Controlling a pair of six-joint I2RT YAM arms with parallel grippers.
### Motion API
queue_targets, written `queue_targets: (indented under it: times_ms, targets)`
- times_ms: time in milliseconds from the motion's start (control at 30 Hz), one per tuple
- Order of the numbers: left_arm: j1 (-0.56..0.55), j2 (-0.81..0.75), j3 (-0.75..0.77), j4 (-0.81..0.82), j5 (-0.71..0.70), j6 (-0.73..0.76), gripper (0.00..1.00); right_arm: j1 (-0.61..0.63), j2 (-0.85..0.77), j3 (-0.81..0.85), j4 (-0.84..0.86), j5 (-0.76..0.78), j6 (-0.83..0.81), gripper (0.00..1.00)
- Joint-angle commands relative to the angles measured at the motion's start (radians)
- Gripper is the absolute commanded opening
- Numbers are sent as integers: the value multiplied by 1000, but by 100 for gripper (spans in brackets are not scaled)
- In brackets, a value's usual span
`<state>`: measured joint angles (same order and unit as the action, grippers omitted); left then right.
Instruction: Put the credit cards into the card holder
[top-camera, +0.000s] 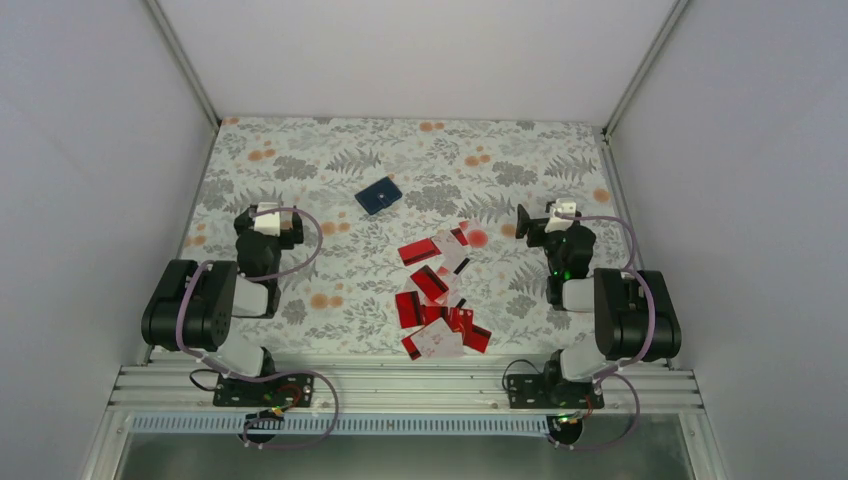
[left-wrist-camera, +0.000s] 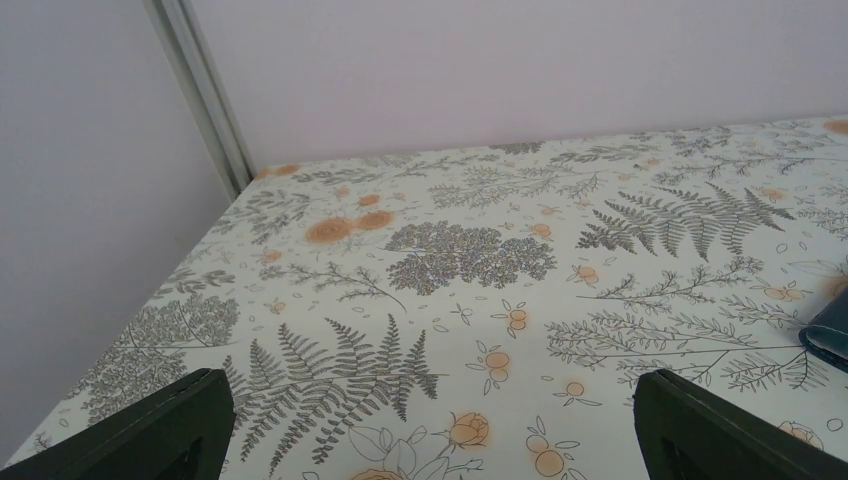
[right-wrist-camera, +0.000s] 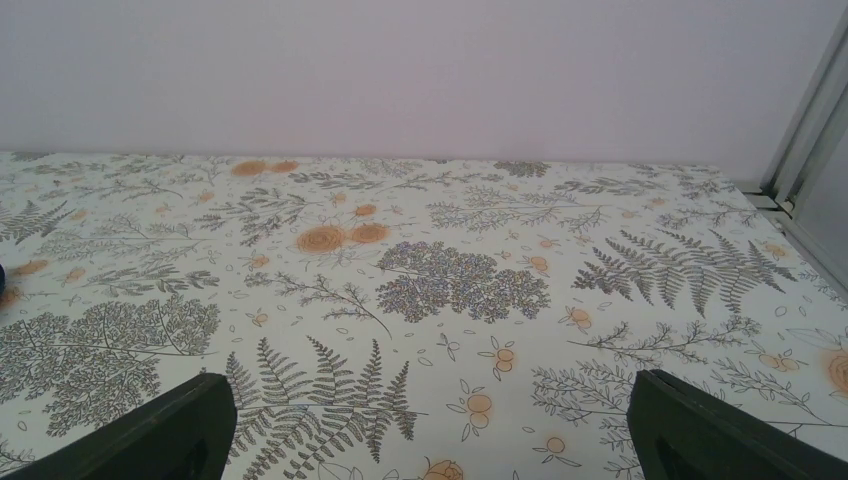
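Note:
Several credit cards (top-camera: 436, 295), mostly red with a few white ones, lie scattered in a loose heap at the table's middle, toward the near edge. The dark navy card holder (top-camera: 379, 196) lies closed farther back, beyond the heap; its corner shows at the right edge of the left wrist view (left-wrist-camera: 830, 332). My left gripper (top-camera: 268, 222) is open and empty at the left, well away from both. My right gripper (top-camera: 545, 222) is open and empty at the right of the cards. Both wrist views show the fingers wide apart over bare cloth.
The table carries a floral cloth (top-camera: 300, 180) with ferns and orange spots. White walls close it in at the left, back and right, with metal corner posts (top-camera: 185, 60). An aluminium rail (top-camera: 400, 385) runs along the near edge.

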<state>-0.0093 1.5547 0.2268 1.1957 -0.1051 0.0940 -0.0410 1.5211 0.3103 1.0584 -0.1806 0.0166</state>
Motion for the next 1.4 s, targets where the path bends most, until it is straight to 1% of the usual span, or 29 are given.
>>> queue_targets:
  times_ms: [0, 533, 567, 633, 733, 767, 800, 867, 900, 1000, 1067, 1100, 1167, 1233, 1300, 1367]
  targets:
    - [-1, -4, 13, 56, -1, 5, 100, -3, 0, 3, 52, 3, -17, 99]
    - [1, -3, 17, 40, 1, 4, 100, -4, -1, 2, 53, 3, -18, 99]
    - [4, -7, 24, 18, 9, -1, 100, -3, -7, 9, 34, 4, -19, 99]
    - [16, -11, 29, 9, 52, 1, 100, -3, -22, 56, -61, 8, -17, 99]
    - [16, -17, 25, 26, 52, 8, 100, -3, -64, 95, -150, 39, -1, 99]
    - [13, -32, 35, -1, 44, 7, 100, -3, -82, 101, -174, 48, 2, 99]
    - [9, -56, 61, -54, 25, 5, 100, -3, -101, 111, -214, 56, 4, 99]
    - [8, -118, 148, -269, 9, -5, 100, -3, -132, 151, -305, 62, 4, 99]
    - [8, -144, 182, -358, 24, -7, 100, -3, -151, 164, -340, 64, 3, 99]
    - [1, -218, 254, -539, 102, 5, 100, -3, -200, 197, -422, 85, 18, 99]
    - [-1, -229, 344, -689, 141, -6, 100, -2, -204, 232, -495, 111, 54, 99]
    - [0, -219, 393, -764, 165, -23, 100, -3, -203, 253, -519, 113, 64, 99]
    - [9, -187, 504, -864, 262, -82, 100, -3, -202, 279, -544, 114, 87, 99]
    - [37, -139, 583, -918, 426, -143, 100, -3, -195, 335, -592, 122, 141, 99]
    - [52, -70, 684, -998, 456, -237, 100, -3, -178, 401, -673, 134, 234, 99]
    - [70, 27, 804, -1120, 527, -261, 100, -5, -151, 456, -753, 155, 304, 99]
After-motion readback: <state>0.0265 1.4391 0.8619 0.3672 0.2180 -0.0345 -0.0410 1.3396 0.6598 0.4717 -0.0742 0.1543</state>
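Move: The card holder lies some 12 cm ahead of the left hand, 22 cm to its right and 12 cm below. Farther right at the same level is the upper red card, roughly 32 cm right of that hand and 3 cm back. For the right hand, the nearest red card is about 16 cm left, level fore and aft and 13 cm lower; the upper red card is 24 cm left, 4 cm back; the holder is 34 cm left, 11 cm ahead. Card holder and cards stay untouched on the table while both empty hands lift away from them after a short rest. The left rises about 12 cm, going forward some 8 cm and drifting left, and its wrist swings about 15 degrees clockwise and rolls left side down; the right climbs about 8 cm and goes half as far forward. Both grippers stay wide open. ##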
